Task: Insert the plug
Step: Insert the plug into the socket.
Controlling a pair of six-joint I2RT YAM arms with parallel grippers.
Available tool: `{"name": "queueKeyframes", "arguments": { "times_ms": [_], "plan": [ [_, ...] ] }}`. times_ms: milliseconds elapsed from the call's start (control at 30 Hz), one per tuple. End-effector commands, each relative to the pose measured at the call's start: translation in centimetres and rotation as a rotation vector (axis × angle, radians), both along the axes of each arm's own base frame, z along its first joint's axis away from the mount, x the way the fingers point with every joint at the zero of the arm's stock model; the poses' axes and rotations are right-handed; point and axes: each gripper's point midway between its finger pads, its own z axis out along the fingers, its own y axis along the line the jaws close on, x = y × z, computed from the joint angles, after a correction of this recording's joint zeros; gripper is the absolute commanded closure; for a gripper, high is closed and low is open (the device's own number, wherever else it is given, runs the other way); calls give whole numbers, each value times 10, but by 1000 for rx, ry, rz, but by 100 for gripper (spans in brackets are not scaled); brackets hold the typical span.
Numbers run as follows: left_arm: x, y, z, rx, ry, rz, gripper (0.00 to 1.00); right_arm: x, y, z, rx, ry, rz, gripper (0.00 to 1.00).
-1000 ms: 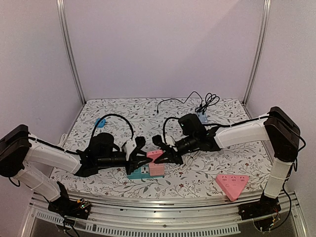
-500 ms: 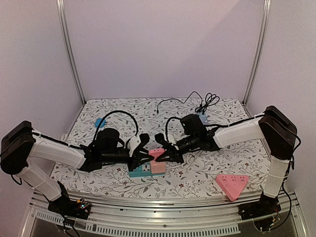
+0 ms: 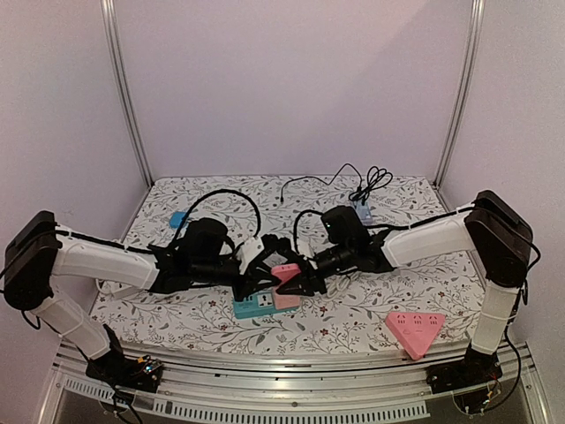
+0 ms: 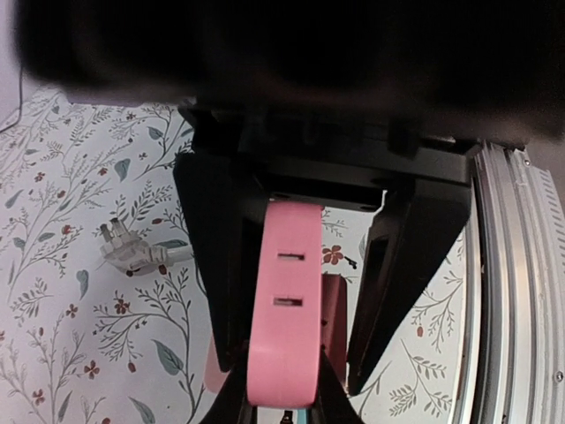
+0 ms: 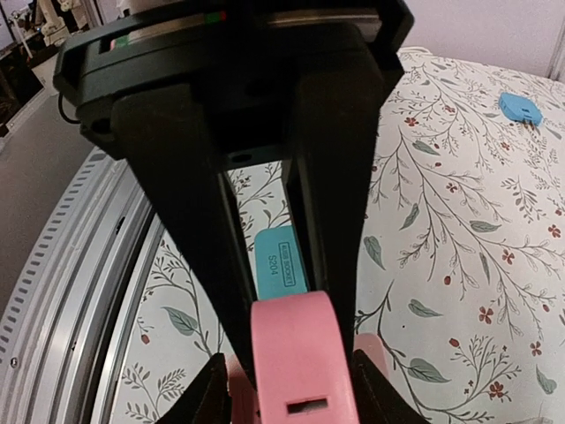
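Note:
A pink triangular adapter (image 3: 284, 272) with slots hangs just above the teal socket (image 3: 250, 307) and a pink block (image 3: 284, 300). My left gripper (image 3: 265, 272) is shut on the adapter's left side, and in the left wrist view its slotted edge (image 4: 284, 327) fills the left gripper (image 4: 291, 371). My right gripper (image 3: 298, 281) meets the adapter from the right. The right gripper (image 5: 296, 336) has its fingers close on both sides of the pink end (image 5: 305, 362), and I cannot tell whether they press it. A white plug (image 4: 132, 254) with bare pins lies on the cloth.
A second pink triangular socket (image 3: 413, 329) lies at the front right. A small blue piece (image 3: 178, 219) sits at the left, and black cables (image 3: 366, 185) and a pale adapter (image 3: 363, 212) at the back. The metal rail (image 4: 512, 291) runs along the near edge.
My left arm has reached further right and its gripper now sits against the pink adapter. The adapter has shifted slightly right. The right arm has barely moved.

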Motion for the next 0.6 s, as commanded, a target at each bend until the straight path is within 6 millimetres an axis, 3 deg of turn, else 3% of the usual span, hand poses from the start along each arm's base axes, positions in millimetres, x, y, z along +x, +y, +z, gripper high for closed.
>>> {"name": "queueKeyframes", "arguments": {
  "times_ms": [0, 200, 400, 533, 567],
  "plan": [
    [-29, 22, -59, 205, 133, -34, 100, -4, -13, -4, -77, 42, -52, 50],
    [-28, 23, -58, 213, 124, -23, 100, -9, -20, 25, -48, -5, -38, 47],
    [-28, 26, -58, 212, 113, -4, 100, -4, -37, 25, -90, -27, -57, 46],
    [-26, 24, -54, 208, 103, -2, 99, -6, -39, 32, -82, -40, -51, 35],
    [-26, 23, -52, 205, 103, -6, 89, -5, -40, 31, -89, -44, -55, 29]
  ]
}}
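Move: The plug stands on edge above the pink cube socket, still pinched by the left hand: its middle is about 2 cm to the left hand's right, level with it. From the right hand, whose fingers have already parted around it, the plug is about 2 cm to the left at the same height. The cube lies directly below the plug, about 6 cm down; the teal strip's middle is some 9 cm below both hands and 4 cm left of the plug. The right hand backs away from the plug, rising about 3.5 cm and drawing some 3 cm to its right, while its already parted fingers spread wider so that they clear the plug's sides on the way out. The left hand stays put with its fingers closed, keeping its pinch on the plug and steadying it upright over the cube socket. ##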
